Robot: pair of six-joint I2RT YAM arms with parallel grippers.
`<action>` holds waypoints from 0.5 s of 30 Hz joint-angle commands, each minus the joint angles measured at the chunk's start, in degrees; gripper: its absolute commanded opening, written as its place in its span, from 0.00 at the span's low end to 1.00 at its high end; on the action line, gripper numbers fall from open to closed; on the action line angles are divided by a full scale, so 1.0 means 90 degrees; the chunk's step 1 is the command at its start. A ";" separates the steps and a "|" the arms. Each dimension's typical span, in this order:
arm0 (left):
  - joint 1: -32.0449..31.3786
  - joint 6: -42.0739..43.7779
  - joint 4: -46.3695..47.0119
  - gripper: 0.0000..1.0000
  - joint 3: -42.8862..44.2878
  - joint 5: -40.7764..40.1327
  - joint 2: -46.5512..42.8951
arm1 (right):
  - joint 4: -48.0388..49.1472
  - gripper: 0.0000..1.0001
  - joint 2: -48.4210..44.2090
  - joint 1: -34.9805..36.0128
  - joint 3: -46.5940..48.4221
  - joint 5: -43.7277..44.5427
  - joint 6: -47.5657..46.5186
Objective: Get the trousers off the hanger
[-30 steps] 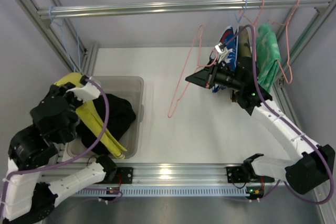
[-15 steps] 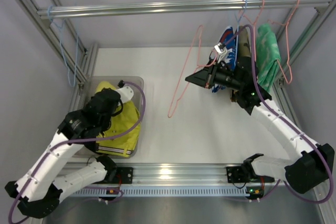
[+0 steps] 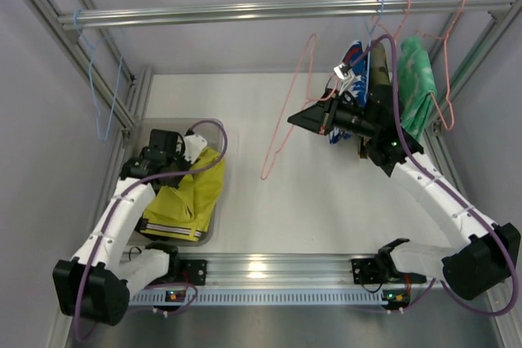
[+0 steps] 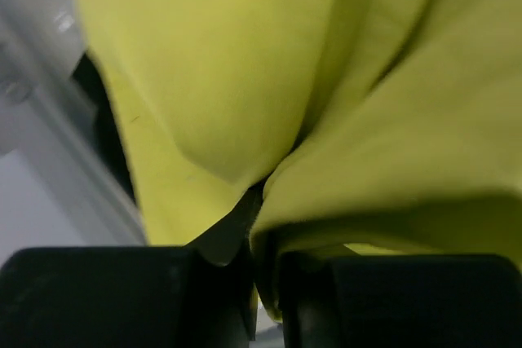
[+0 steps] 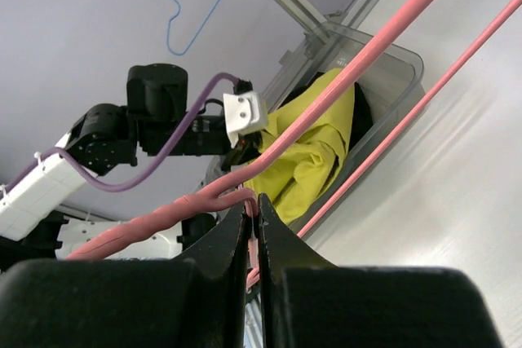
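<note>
The yellow trousers (image 3: pixel 192 197) with grey bands lie heaped in the clear bin (image 3: pixel 220 175) at the left, and a little of the black trousers (image 5: pixel 363 112) shows beneath them. My left gripper (image 4: pixel 267 266) is low over the bin, its fingers close together with a fold of the yellow trousers (image 4: pixel 245 79) caught between them. The bare pink hanger (image 3: pixel 281 140) hangs above the table's middle. My right gripper (image 5: pixel 254 205) is shut on the pink hanger (image 5: pixel 367 55) at a bend in its wire, and from above the right gripper (image 3: pixel 294 122) points left.
A metal rail (image 3: pixel 245 12) crosses the back. A blue hanger (image 3: pixel 102 87) hangs empty at its left end. At its right end hang a green garment (image 3: pixel 418 87), a blue patterned garment (image 3: pixel 355 63) and pink hangers (image 3: pixel 453 55), close behind my right arm.
My left arm swung down from a raised pose and lowered the yellow trousers into the bin, over the black pair. The right arm and pink hanger barely moved.
</note>
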 commanded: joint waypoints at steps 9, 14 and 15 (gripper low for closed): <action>0.0758 0.0309 -0.0155 0.85 -0.0178 0.3017 0.0325 | -0.0165 0.00 -0.0430 0.0077 0.0428 -0.0012 -0.0269; 0.0886 -0.0042 -0.0760 0.99 0.1452 0.3729 -0.0436 | -0.0214 0.00 -0.0547 0.0077 0.0409 0.0115 -0.0221; 0.0886 -0.0111 -0.0858 0.99 0.1754 0.3837 -0.0505 | -0.0224 0.00 -0.0567 0.0087 0.0409 0.0164 -0.0201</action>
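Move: The left hand still pinches a fold of the yellow trousers, whose middle lies about 3 cm back, 1 cm left and 5 cm below it. They lie in the grey box, centred roughly 4 cm left, 1 cm ahead and 10 cm down; the black trousers lie beneath, some 3 cm back and 5 cm left of the hand, 10 cm down. From the right hand the yellow trousers lie about 31 cm left, 4 cm back and 26 cm below. The left hand dips about 4 cm, drifting right, opens wide off the yellow trousers, then rises some 7. ##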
